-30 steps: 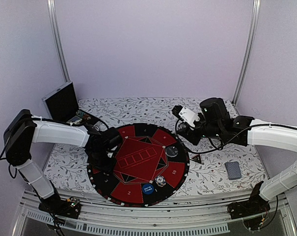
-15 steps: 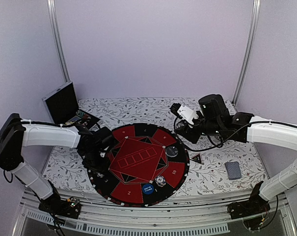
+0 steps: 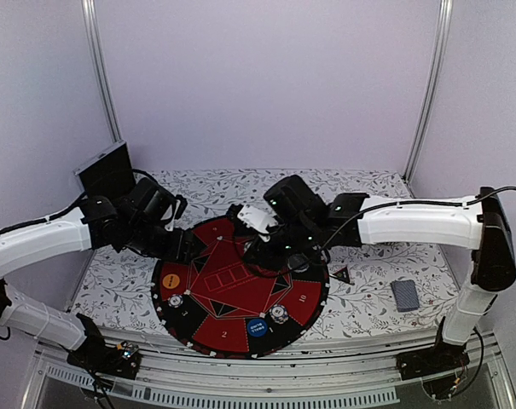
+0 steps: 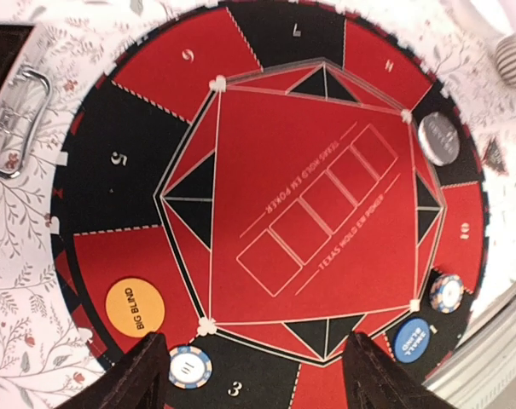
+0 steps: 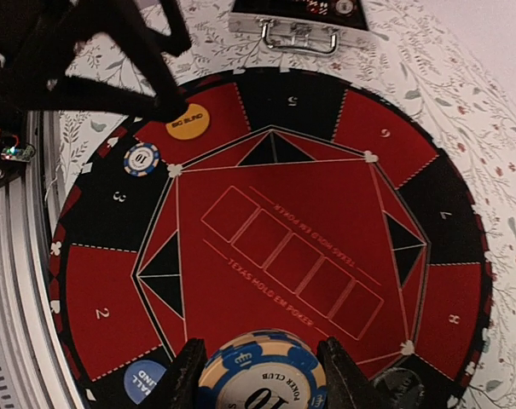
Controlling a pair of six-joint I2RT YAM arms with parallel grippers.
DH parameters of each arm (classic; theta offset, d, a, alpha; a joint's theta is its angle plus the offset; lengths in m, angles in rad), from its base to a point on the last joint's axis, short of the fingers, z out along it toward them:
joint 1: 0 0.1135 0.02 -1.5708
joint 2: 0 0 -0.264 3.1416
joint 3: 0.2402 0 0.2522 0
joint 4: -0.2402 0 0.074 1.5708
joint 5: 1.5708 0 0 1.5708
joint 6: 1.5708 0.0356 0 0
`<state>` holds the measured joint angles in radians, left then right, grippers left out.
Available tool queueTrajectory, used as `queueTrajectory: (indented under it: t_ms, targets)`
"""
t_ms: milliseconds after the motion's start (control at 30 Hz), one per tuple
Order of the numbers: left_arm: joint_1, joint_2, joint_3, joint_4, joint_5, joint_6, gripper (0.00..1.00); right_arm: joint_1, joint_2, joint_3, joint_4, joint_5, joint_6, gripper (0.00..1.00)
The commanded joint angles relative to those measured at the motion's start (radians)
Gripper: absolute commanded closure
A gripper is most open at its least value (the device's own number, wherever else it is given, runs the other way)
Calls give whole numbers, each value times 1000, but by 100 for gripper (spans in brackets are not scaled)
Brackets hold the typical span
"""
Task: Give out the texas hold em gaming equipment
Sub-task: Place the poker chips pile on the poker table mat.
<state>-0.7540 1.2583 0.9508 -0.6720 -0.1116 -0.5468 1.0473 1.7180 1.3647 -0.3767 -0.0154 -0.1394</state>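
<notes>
A round red-and-black poker mat [image 3: 228, 294] carries an orange Big Blind button [image 3: 171, 279], a blue-white chip [image 3: 176, 301], a second chip [image 3: 279, 313] and a blue Small Blind button [image 3: 258, 326]. My left gripper [image 4: 253, 383] hangs open above the mat's left edge, empty; the chip [image 4: 189, 368] lies on the mat beside its left finger, next to the orange button [image 4: 136, 305]. My right gripper [image 5: 262, 379] hovers over the mat's centre, shut on a blue-and-cream "10" chip [image 5: 262, 366]. A grey-blue card deck [image 3: 404, 295] and a triangle marker [image 3: 341, 274] lie right of the mat.
An open metal case [image 3: 104, 175] stands at the back left, its handle [image 5: 300, 32] facing the mat. A silver disc [image 4: 437, 139] sits on the mat's right side. A ribbed grey cup [image 4: 515, 60] shows beyond the mat. The table's front rail [image 3: 240, 375] runs along the near edge.
My left gripper opened and drew back up-left, uncovering the orange button and a chip on the mat's left. The right arm swung left over the mat's centre with its chip.
</notes>
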Motion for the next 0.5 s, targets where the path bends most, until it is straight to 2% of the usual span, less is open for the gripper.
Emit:
queueTrajectory:
  t_ms: [0,167,467]
  targets:
    - [45,-69,-32,32,-8,-28,28,63,172,135,-110,-2,104,98]
    - [94,-138,-67,9,-14,-39,28,91,339,230,-224,23,162,98]
    - [137,-196,-65,-22,-33,-29,27,90,460,254,-275,86,213,98]
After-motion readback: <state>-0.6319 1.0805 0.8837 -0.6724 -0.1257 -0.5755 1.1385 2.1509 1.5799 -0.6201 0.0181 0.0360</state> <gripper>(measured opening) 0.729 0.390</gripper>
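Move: Some 17 cm below the right hand, which already holds the poker chips pile, is the open red patch just inside the mat's near right corner, about 3 cm back and 2 cm left. The small blind button lies about 12 cm back and 2 cm left of this hand, a laid-down chip pile 8 cm back and 4 cm right, the clear button 8 cm ahead and 9 cm right. From the left hand, that patch is about 17 cm right, 5 cm back, 14 cm below. Lowering the held poker chips pile fast, the right hand sinks about 16 cm towards the red patch, easing back 3–4 cm; it first swings some 4 cm left, then partly returns right. Its fingers keep their grip and tip about 25 degrees towards straight down. The open, empty left hand draws off about 5 cm left, rising slightly, towards the chip case. ##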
